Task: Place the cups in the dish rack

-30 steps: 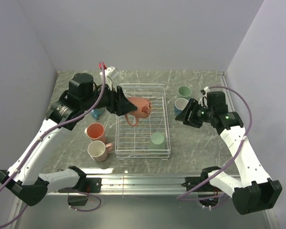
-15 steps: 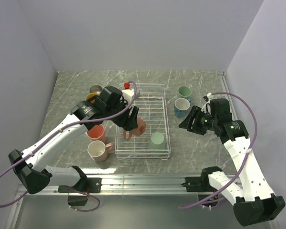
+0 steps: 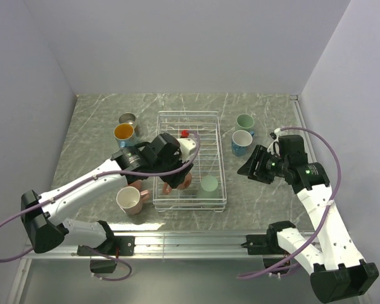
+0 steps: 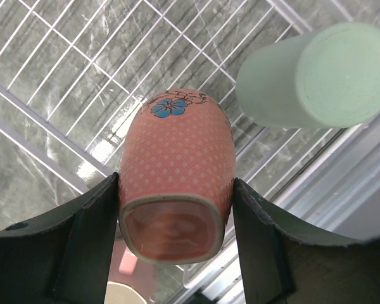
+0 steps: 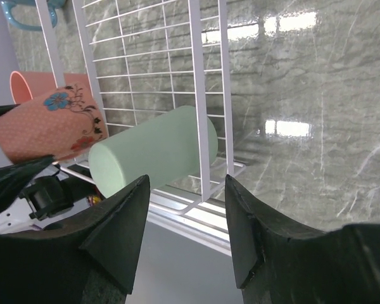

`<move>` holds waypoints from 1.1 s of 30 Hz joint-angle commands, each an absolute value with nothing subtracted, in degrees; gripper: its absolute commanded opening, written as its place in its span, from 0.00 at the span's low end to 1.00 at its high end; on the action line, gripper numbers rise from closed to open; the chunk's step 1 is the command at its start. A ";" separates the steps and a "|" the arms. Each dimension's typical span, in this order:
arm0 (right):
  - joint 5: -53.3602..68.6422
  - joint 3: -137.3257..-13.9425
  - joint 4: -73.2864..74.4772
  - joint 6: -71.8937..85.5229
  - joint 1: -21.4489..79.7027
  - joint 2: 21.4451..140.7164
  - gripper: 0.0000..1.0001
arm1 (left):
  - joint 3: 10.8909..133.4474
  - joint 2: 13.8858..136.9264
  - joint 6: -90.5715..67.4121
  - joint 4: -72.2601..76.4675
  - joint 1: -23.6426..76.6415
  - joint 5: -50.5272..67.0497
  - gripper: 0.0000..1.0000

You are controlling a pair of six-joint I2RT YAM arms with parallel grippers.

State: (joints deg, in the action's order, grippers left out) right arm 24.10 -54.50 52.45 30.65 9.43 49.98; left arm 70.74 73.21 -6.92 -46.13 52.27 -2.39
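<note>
My left gripper [image 3: 175, 184] is shut on a salmon pink cup [image 4: 177, 166] with a blue flower, holding it by its sides, base toward the wrist camera, low over the near left part of the white wire dish rack [image 3: 217, 136]. A mint green cup [image 3: 209, 183] stands upside down in the rack's near right corner, also visible as a mint cup [image 4: 316, 76] beside the pink one. To the right of the rack, my right gripper [image 3: 248, 166] is open with nothing between its fingers and faces the rack [image 5: 196, 95], the mint cup [image 5: 152, 152] and the pink cup [image 5: 50, 126].
Left of the rack stand a metallic grey cup [image 3: 127, 118], an orange-inside cup [image 3: 123, 132] and a cream cup [image 3: 129, 199]. Right of it stand a mint cup [image 3: 245, 121] and a blue-sided cup [image 3: 242, 140]. A teal cup [image 5: 25, 9] shows past the rack.
My left arm has lowered the pink cup over the near left part of the rack. The right gripper has drawn back slightly to the right.
</note>
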 commanded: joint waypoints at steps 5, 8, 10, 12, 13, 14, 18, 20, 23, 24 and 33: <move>24.61 -54.32 52.47 31.73 9.23 48.43 0.58 | 69.61 74.71 -0.70 -41.48 55.81 -5.45 0.00; 24.26 -53.79 52.65 31.90 9.23 47.90 0.57 | 69.43 74.80 -0.62 -42.19 56.86 -4.14 0.00; 24.26 -53.18 52.47 32.25 9.23 47.46 0.57 | 69.52 74.53 -0.62 -42.45 57.04 -2.64 0.00; 24.26 -52.91 52.12 32.61 9.23 47.11 0.57 | 69.17 74.36 -0.70 -42.80 57.30 -1.94 0.00; 24.34 -52.48 51.95 32.78 9.23 47.02 0.57 | 68.91 74.44 -0.62 -42.80 57.39 -1.85 0.00; 24.43 -52.30 51.77 33.04 9.23 47.02 0.57 | 68.56 74.70 -0.62 -42.80 57.48 -1.41 0.00; 24.78 -51.59 51.07 33.49 9.23 47.02 0.57 | 69.25 76.72 -0.70 -44.11 57.74 1.93 0.00; 24.96 -51.42 50.89 33.57 9.23 47.20 0.57 | 69.61 78.04 1.21 -44.47 58.88 1.50 0.00; 24.87 -51.68 50.80 33.49 9.23 47.63 0.57 | 70.22 79.80 1.41 -45.26 59.94 1.14 0.00; 24.79 -51.77 50.80 33.49 9.23 47.64 0.57 | 70.31 80.15 1.41 -45.52 60.12 1.23 0.00; 24.43 -51.24 50.89 32.96 9.14 47.81 0.57 | 71.45 82.88 1.40 -46.58 61.96 1.32 0.28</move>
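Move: The left hand holds the flowered cup upside down; its place on the rack floor is roughly 4 cm back, 4 cm right and 13 cm below. The green cup in the rack stands some 8 cm right and 2 cm back of that hand, and the pale pink cup outside the rack about 17 cm left and 5 cm back. From the right hand the place lies about 15 cm left, 3 cm back and 13 cm below. Still pinching the flowered cup between its fingers near the base, the left hand lowers the cup into the near end of the rack, close in beside the green cup. It sinks about 6.5 cm, easing briefly partway, while drawing back nearly 4 cm and shifting 3 cm right; the wrist turns some 15 degrees clockwise and the hand's left side tips up a little. ##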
